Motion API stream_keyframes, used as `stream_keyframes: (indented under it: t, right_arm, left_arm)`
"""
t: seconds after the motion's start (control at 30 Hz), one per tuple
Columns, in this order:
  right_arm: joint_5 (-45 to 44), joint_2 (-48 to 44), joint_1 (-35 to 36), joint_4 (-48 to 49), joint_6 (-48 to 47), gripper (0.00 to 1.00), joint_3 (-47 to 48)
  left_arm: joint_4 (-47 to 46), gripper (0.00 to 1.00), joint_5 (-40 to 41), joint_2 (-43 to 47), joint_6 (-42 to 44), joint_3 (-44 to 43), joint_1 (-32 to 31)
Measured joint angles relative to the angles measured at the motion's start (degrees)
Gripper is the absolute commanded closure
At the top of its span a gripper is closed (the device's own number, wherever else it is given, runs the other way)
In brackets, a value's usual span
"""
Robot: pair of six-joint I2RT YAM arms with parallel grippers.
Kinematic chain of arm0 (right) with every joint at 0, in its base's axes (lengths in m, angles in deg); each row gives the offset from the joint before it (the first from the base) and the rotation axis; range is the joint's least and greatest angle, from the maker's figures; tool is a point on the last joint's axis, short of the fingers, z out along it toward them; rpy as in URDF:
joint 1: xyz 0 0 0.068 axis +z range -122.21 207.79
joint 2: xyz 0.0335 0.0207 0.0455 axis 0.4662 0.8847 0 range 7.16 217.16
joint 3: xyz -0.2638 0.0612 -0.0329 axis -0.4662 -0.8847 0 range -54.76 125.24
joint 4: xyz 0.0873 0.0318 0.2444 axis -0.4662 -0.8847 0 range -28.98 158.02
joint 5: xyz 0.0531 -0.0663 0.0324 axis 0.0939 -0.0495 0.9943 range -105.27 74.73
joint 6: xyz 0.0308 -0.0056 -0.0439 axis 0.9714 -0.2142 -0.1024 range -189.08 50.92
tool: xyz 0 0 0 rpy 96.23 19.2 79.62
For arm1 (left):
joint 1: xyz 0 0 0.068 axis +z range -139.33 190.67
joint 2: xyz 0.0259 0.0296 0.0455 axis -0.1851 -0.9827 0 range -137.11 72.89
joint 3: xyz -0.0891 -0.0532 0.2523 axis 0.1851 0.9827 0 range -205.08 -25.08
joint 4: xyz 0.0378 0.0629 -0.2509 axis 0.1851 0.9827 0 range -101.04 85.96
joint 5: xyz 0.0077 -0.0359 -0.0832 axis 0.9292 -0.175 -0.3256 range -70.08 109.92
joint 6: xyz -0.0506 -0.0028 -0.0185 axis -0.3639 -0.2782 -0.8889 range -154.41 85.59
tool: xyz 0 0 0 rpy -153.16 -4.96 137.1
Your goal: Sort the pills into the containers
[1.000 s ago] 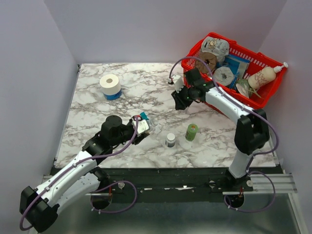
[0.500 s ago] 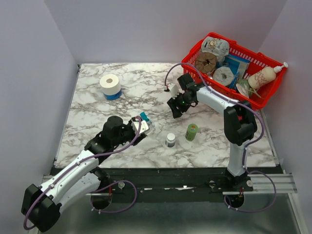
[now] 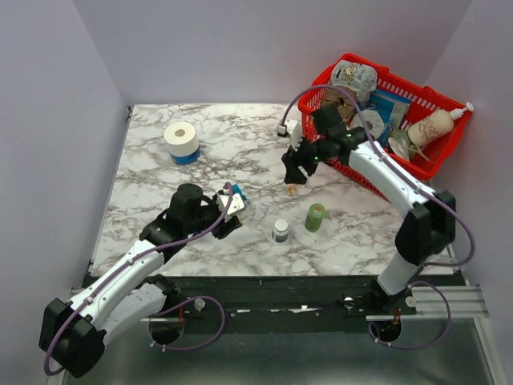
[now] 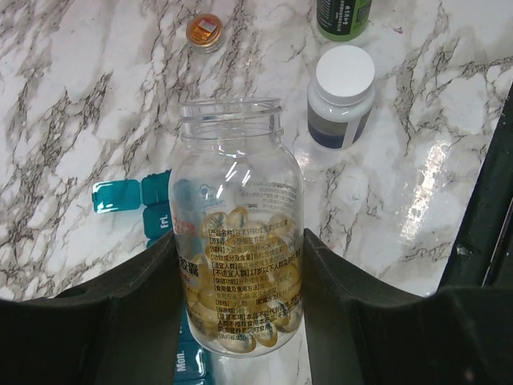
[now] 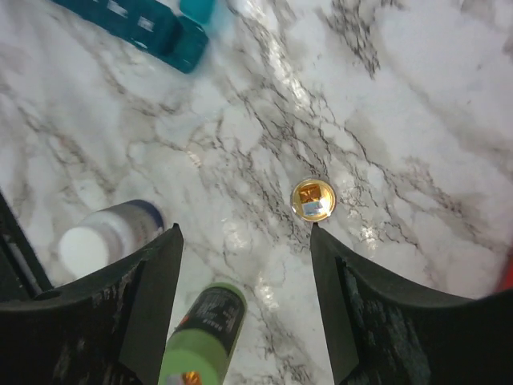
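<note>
My left gripper (image 4: pixel 239 242) is shut on a small clear bottle (image 4: pixel 232 172) whose mouth is open and bare. The pills (image 4: pixel 240 309) are yellowish softgels piled in its lower half. Just behind and under the bottle lie the containers (image 4: pixel 127 194), a teal-blue organiser strip with one end lid open and day labels. From above, the left gripper (image 3: pixel 230 208) holds the bottle beside the containers (image 3: pixel 239 195). The bottle's tan cap (image 5: pixel 313 199) lies on the marble. My right gripper (image 5: pixel 243 231) hangs open and empty over the table, the cap just beyond its right fingertip (image 5: pixel 315 233).
A green bottle (image 3: pixel 315 216) and a white bottle with a dark band (image 3: pixel 280 231) stand near the table's front middle. A toilet roll (image 3: pixel 181 140) sits at the back left. A red wire basket (image 3: pixel 365 148) of packets occupies the back right corner.
My right gripper has opened and the tan cap now lies on the marble below it. The left arm keeps the bottle almost still.
</note>
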State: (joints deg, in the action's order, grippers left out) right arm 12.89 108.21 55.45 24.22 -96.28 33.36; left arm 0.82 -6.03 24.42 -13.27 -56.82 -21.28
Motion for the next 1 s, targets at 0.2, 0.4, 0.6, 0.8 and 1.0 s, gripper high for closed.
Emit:
stream_keyframes:
  t: [0.2, 0.4, 0.6, 0.8, 1.0]
  right_arm:
    - [8.41, -15.54, -0.28, -0.07, -4.11, 0.27, -0.85]
    - [12.59, -23.39, -0.98, -0.98, -6.54, 0.26, -3.93]
    - [14.21, -26.12, -2.75, -1.27, -7.34, 0.26, -5.75]
    - [15.13, -26.53, -4.11, -1.29, -7.34, 0.26, -7.63]
    - [16.61, -26.93, -5.6, -1.22, -7.28, 0.26, -7.72]
  left_arm:
    - [1.11, 1.0, -1.27, -0.48, 0.02, -1.2, 0.24]
    - [1.2, 1.0, -2.32, -0.59, 0.0, -1.6, 0.24]
    - [1.2, 1.0, -3.04, -0.59, -0.17, -2.45, 0.33]
    - [1.73, 1.0, -3.19, -0.59, -0.2, -2.95, 0.33]
    - [3.39, 1.0, -3.21, -0.59, -0.42, -4.68, 0.39]
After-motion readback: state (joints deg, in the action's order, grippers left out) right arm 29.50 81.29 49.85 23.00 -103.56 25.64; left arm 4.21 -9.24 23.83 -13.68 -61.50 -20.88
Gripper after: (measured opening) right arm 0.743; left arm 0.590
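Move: Just behind and above the gold jar lid, the open right hand has it some 2 cm ahead, 1 cm to the right and 10 cm below. From that hand the green bottle stands about 9 cm back and 7 cm right, the white bottle 11 cm back and 2 cm left, both 7 cm lower. The left hand grips the open pill jar, with the blue pill box about 5 cm ahead of it, 3 cm left and 9 cm down. Pulling away from the lid, the empty right hand rises fast, about 14 cm, and draws back some 8 cm towards the bottles' side of the table, then eases about 3 cm to the right, high above the bottles. Its wrist turns roughly 25 degrees, tipping the fingers up towards level, and they stay open. The left hand keeps its grip on the jar and lifts it slowly, about 2 cm. ##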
